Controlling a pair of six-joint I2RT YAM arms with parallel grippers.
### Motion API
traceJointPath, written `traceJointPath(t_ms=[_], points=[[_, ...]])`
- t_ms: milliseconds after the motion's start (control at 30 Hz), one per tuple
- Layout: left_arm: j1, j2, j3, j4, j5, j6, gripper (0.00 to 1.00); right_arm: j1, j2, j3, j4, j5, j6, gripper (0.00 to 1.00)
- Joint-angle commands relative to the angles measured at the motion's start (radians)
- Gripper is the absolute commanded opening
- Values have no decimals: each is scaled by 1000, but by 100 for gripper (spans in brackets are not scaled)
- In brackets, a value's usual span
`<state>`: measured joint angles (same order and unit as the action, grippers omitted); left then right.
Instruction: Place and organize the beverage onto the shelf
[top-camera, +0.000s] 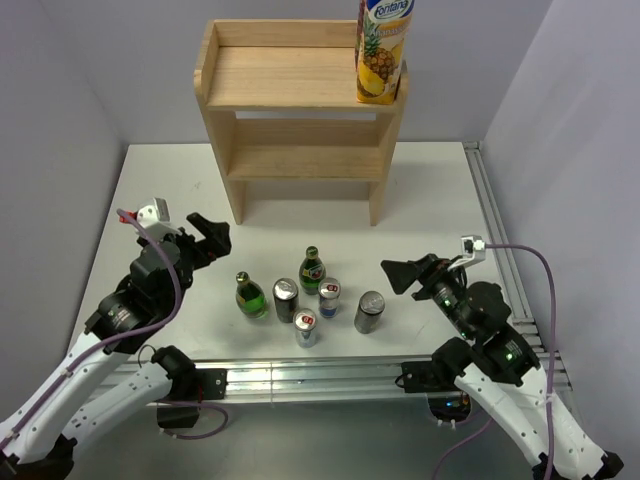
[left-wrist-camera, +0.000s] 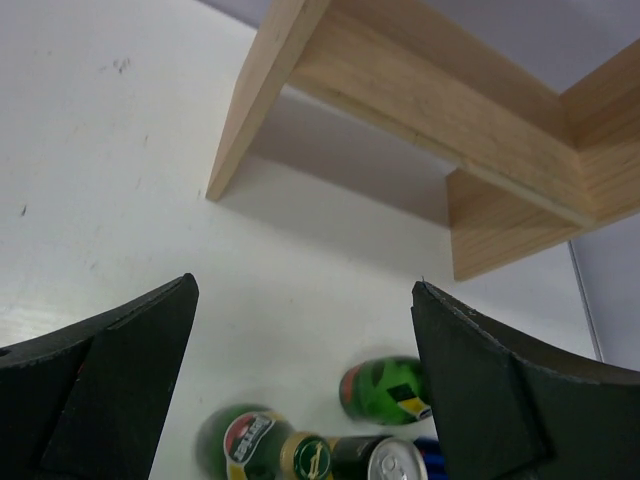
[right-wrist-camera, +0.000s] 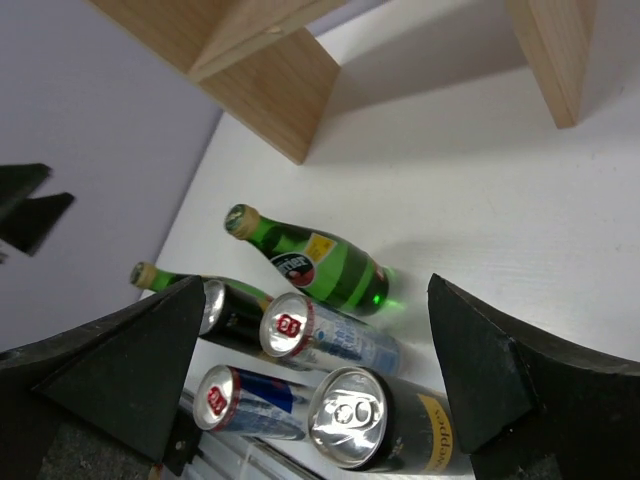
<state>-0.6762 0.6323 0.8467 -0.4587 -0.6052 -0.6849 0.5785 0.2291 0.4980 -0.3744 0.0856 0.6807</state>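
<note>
The light-wood shelf (top-camera: 300, 110) stands at the back of the table, with a pineapple juice carton (top-camera: 383, 50) upright on the right end of its top board. Near the front edge stand two green bottles (top-camera: 250, 295) (top-camera: 312, 270) and several cans, among them a dark can (top-camera: 370, 312). My left gripper (top-camera: 210, 235) hovers open, left of and behind the group. In its wrist view the left gripper (left-wrist-camera: 304, 285) holds nothing, and a green bottle (left-wrist-camera: 385, 390) lies just below the gap. My right gripper (top-camera: 400, 275) is open to the right of the dark can (right-wrist-camera: 380, 420).
The shelf's lower board (top-camera: 305, 160) and the left part of the top board are bare. A metal rail (top-camera: 300, 375) runs along the table's front edge and another (top-camera: 490, 230) along its right side. Grey walls close in on both sides.
</note>
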Motion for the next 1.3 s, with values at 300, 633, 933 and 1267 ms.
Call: traceJointPath(t_ms=[300,633,933,1267], points=[[-17,-71,-26,-182,-16,-131,95,6,-120,5,-161,-228,75,100],[-29,-74,-46,-201,-42,-166,94,6,-211,-50,-416,-150,216,100],[-37,-114,-86,-187,-41,-188,93,4,-293,-187,-474,-236,234,100],[-49,-114,-112,-161,-38,-186,93,-11,-442,-142,-439,-409,129,100]])
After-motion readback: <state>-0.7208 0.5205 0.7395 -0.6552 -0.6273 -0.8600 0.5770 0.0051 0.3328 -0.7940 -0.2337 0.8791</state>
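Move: The Schweppes can stands about 6 cm left of the right hand, 4 cm back and 14 cm below. From that hand the rear blue can is level and 15 cm left, the front blue can 7 cm back and 21 cm left. The left hand has the near green bottle some 8 cm to its right, 5 cm back and 18 cm below, with the black can 16 cm right and 6 cm back. Right hand, open, sinks about 12 cm and draws back 8 towards the Schweppes can, tipping down; left sinks 6. ##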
